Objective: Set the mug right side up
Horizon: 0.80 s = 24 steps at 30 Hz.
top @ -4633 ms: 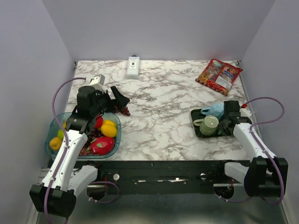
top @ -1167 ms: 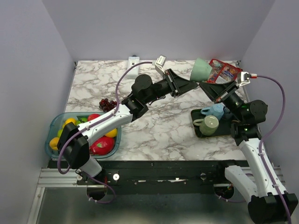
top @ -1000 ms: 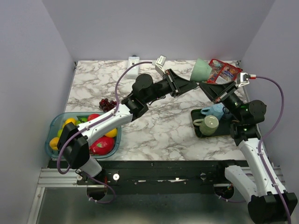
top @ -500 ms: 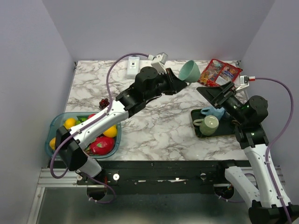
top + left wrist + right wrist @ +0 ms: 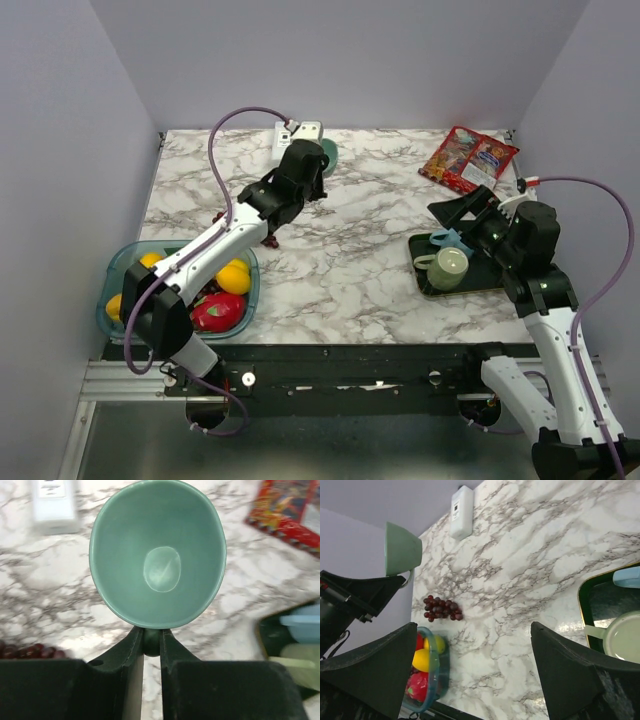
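Observation:
A pale green mug (image 5: 157,555) hangs above the back of the table, its open mouth facing the left wrist camera. My left gripper (image 5: 151,642) is shut on the mug's handle, just under the rim. From above, the mug (image 5: 326,156) shows beside the left gripper (image 5: 314,172), near the white device, with its inside visible. The right wrist view shows the mug (image 5: 400,547) from the side, well clear of the marble. My right gripper (image 5: 447,218) stands open and holds nothing, above the tray's left end; its fingers frame bare marble (image 5: 475,650).
A dark tray (image 5: 430,282) at the right holds a light green mug (image 5: 448,265) and a blue mug (image 5: 452,240). A red snack packet (image 5: 468,158) lies at the back right and a white device (image 5: 285,140) at the back. Grapes (image 5: 440,607) lie near the fruit bowl (image 5: 110,300).
The right gripper opened, let go of the mug and drew back toward the tray. The left arm swung the mug left, from the back right to beside the white device, turning its mouth upward.

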### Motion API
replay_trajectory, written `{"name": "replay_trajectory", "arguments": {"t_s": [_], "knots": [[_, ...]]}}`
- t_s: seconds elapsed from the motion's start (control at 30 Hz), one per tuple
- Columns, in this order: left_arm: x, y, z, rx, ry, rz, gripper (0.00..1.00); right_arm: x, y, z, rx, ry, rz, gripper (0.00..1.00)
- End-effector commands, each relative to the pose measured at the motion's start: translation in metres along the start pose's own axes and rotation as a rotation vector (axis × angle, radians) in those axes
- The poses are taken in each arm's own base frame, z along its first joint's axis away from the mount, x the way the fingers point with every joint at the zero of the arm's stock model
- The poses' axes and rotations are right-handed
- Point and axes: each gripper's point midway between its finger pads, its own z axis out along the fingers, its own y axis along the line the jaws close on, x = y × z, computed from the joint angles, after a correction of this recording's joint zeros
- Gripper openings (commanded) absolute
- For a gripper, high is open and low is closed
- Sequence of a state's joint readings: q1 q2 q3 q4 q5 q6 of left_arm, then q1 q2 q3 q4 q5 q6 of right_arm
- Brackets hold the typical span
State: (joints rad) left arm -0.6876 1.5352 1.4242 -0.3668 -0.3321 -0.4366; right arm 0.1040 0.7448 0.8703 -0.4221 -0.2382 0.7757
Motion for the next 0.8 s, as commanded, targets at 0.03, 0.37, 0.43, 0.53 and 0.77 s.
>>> {"name": "replay_trajectory", "arguments": {"t_s": [0.03, 0.37, 0.43, 0.53, 0.77], "knots": [[0.013, 0.072, 0.037, -0.218, 0.046, 0.013, 0.0, 0.006, -0.026, 0.0, 0.1, 0.003, -0.042, 1.0], [0.064, 0.117, 0.103, -0.327, 0.19, 0.022, 0.0, 0.012, -0.043, 0.007, 0.153, 0.024, -0.091, 1.0], [0.067, 0.122, 0.111, -0.316, 0.187, 0.014, 0.0, 0.012, -0.044, 0.007, 0.159, 0.025, -0.095, 1.0], [0.081, 0.128, 0.12, -0.312, 0.225, 0.014, 0.0, 0.014, -0.046, 0.011, 0.166, 0.039, -0.092, 1.0], [0.115, 0.141, 0.124, -0.298, 0.287, -0.021, 0.03, 0.02, -0.047, 0.023, 0.164, 0.1, -0.086, 1.0]]}}
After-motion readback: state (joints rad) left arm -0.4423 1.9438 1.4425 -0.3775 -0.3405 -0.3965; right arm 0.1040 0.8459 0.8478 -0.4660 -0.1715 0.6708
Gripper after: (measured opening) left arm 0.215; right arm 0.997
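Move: Some 15 cm ahead of the left hand, 9 cm to its left and about 25 cm below is the bare table spot that the held green mug is being taken to. The white box lies roughly 28 cm ahead and 14 cm left of that hand, the grapes about 2 cm ahead and 22 cm left, both at table height. From the right hand, the spot is around 26 cm ahead, 30 cm left and 27 cm down. Lowering the green mug by its handle, the left hand sinks about 18 cm towards the bare table while moving some 9 cm left and 8 cm forward, the sideways part mostly early and the descent easing at the end. Its fingers tip down nearly 20 degrees, with a slight roll and counter-clockwise turn, and keep their pinch. The empty right hand, wide open, sinks about 5 cm. ##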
